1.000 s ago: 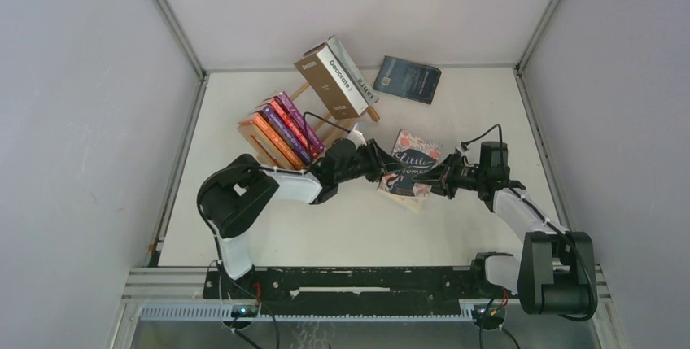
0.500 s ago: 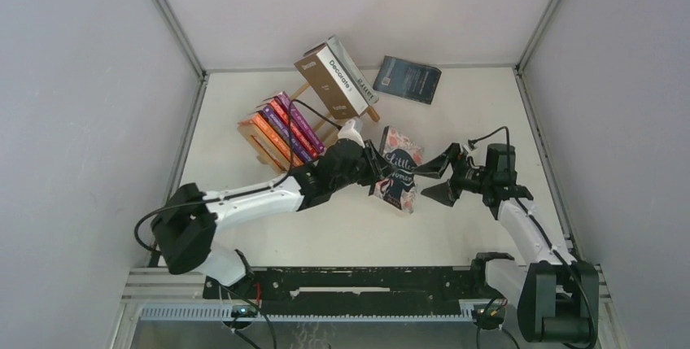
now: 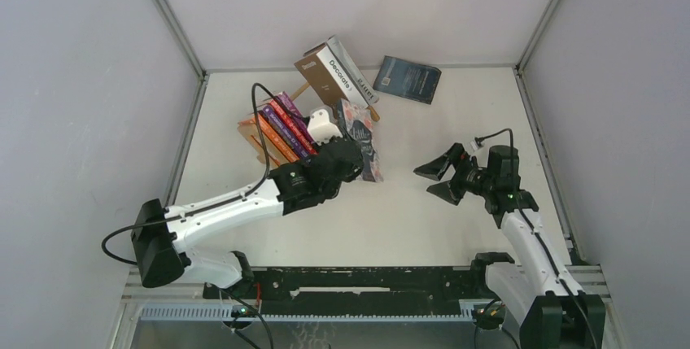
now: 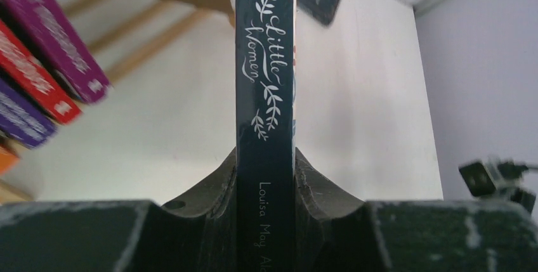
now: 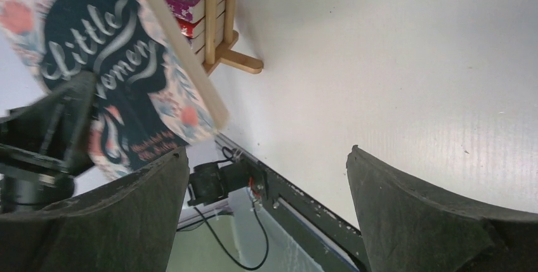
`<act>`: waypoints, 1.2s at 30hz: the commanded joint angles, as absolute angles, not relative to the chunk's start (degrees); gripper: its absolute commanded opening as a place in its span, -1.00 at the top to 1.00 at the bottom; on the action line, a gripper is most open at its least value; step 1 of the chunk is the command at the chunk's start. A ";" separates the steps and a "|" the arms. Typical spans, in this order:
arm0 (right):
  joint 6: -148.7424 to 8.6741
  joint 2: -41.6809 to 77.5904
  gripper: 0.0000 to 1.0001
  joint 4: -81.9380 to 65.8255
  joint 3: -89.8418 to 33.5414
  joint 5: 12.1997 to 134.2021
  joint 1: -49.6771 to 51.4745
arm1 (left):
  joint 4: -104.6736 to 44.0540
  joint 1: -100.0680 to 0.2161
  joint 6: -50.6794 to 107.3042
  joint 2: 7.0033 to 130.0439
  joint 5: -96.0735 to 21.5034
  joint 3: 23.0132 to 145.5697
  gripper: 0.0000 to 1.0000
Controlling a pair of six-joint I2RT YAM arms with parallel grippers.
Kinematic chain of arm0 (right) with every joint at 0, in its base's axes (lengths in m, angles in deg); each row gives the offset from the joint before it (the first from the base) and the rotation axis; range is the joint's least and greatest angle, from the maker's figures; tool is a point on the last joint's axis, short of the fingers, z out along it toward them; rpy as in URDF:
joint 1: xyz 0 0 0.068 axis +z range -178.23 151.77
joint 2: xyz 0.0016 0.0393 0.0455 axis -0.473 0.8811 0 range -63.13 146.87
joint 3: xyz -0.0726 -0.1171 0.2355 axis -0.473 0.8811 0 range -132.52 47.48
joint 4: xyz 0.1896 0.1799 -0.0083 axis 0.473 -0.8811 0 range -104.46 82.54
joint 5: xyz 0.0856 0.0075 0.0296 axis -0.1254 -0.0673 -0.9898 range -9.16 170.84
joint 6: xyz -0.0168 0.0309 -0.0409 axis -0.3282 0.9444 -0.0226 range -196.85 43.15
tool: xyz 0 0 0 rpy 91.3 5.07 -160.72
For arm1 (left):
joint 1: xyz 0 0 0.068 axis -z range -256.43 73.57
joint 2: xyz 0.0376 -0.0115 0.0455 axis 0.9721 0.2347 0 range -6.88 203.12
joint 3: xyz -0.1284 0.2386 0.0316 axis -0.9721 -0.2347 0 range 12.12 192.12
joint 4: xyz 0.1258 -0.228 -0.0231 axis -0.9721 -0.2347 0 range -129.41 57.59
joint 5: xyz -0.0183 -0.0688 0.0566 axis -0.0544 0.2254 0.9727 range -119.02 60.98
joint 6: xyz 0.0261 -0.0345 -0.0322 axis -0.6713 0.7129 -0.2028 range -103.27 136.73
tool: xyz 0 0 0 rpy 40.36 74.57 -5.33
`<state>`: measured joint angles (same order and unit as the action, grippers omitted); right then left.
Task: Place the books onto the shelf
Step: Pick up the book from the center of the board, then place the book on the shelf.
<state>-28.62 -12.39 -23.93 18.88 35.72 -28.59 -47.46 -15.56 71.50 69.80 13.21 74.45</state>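
My left gripper (image 3: 355, 156) (image 4: 265, 177) is shut on the dark-spined "Little Women" book (image 3: 360, 131) (image 4: 265, 82). It holds the book on edge just right of the books standing in the wooden shelf (image 3: 254, 146). Orange, purple and red books (image 3: 283, 128) lean in the rack. A thick brown book (image 3: 329, 79) rests on its far end. In the right wrist view the held book's floral cover (image 5: 95, 63) shows in front of the shelf. My right gripper (image 3: 439, 178) (image 5: 266, 183) hangs open and empty, well right of the book.
A dark blue book (image 3: 407, 79) lies flat at the back of the table, right of the shelf. Grey walls close in the table on three sides. The black base rail (image 3: 366, 280) runs along the near edge.
The right gripper opened beside the "Little Women" book and hardly moved. The left arm lifted that book off the table, turned it on edge and carried it left to the shelf.
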 commanded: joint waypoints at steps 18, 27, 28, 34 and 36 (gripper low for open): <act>-32.39 -13.37 -0.99 -21.96 14.50 47.03 -20.90 | -45.83 -17.26 55.58 80.03 51.18 93.87 1.00; -32.85 -10.27 -0.99 -19.69 13.48 47.10 -20.69 | -45.82 -22.02 55.23 84.96 50.56 97.23 1.00; -32.86 -9.85 -0.99 -19.48 13.39 47.08 -20.56 | -45.86 -22.55 55.23 85.56 50.34 97.71 1.00; -32.95 -7.59 -0.99 -18.40 12.15 47.22 -20.33 | -45.86 -25.60 56.64 88.72 48.99 98.91 1.00; -32.90 -6.85 -0.99 -17.92 11.58 47.39 -20.10 | -46.05 -26.56 57.31 89.78 48.78 99.08 1.00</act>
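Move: The left hand already holds the Little Women book. Its place is the shelf gap, about 16 cm ahead, 11 cm left and 10 cm lower. The purple book bounding the gap stands some 11 cm ahead and 14 cm left of the hand, the Decorate book 20 cm ahead and 7 cm left, both roughly 8 cm lower. The dark blue book lies 28 cm ahead, 13 cm right, 22 cm down. From the empty right hand the gap is around 19 cm ahead, 26 cm left, about level. Up, forward and left first, the left hand lifts the held book some 7 cm, then eases down about 3 cm while pushing on forward, ending roughly 11 cm farther out and 8 cm left, towards the gap between the purple book and Decorate. On the way it swings counter-clockwise about 35 degrees, rolls its left side up and tips the fingers upward; they keep their pinch on the spine. ##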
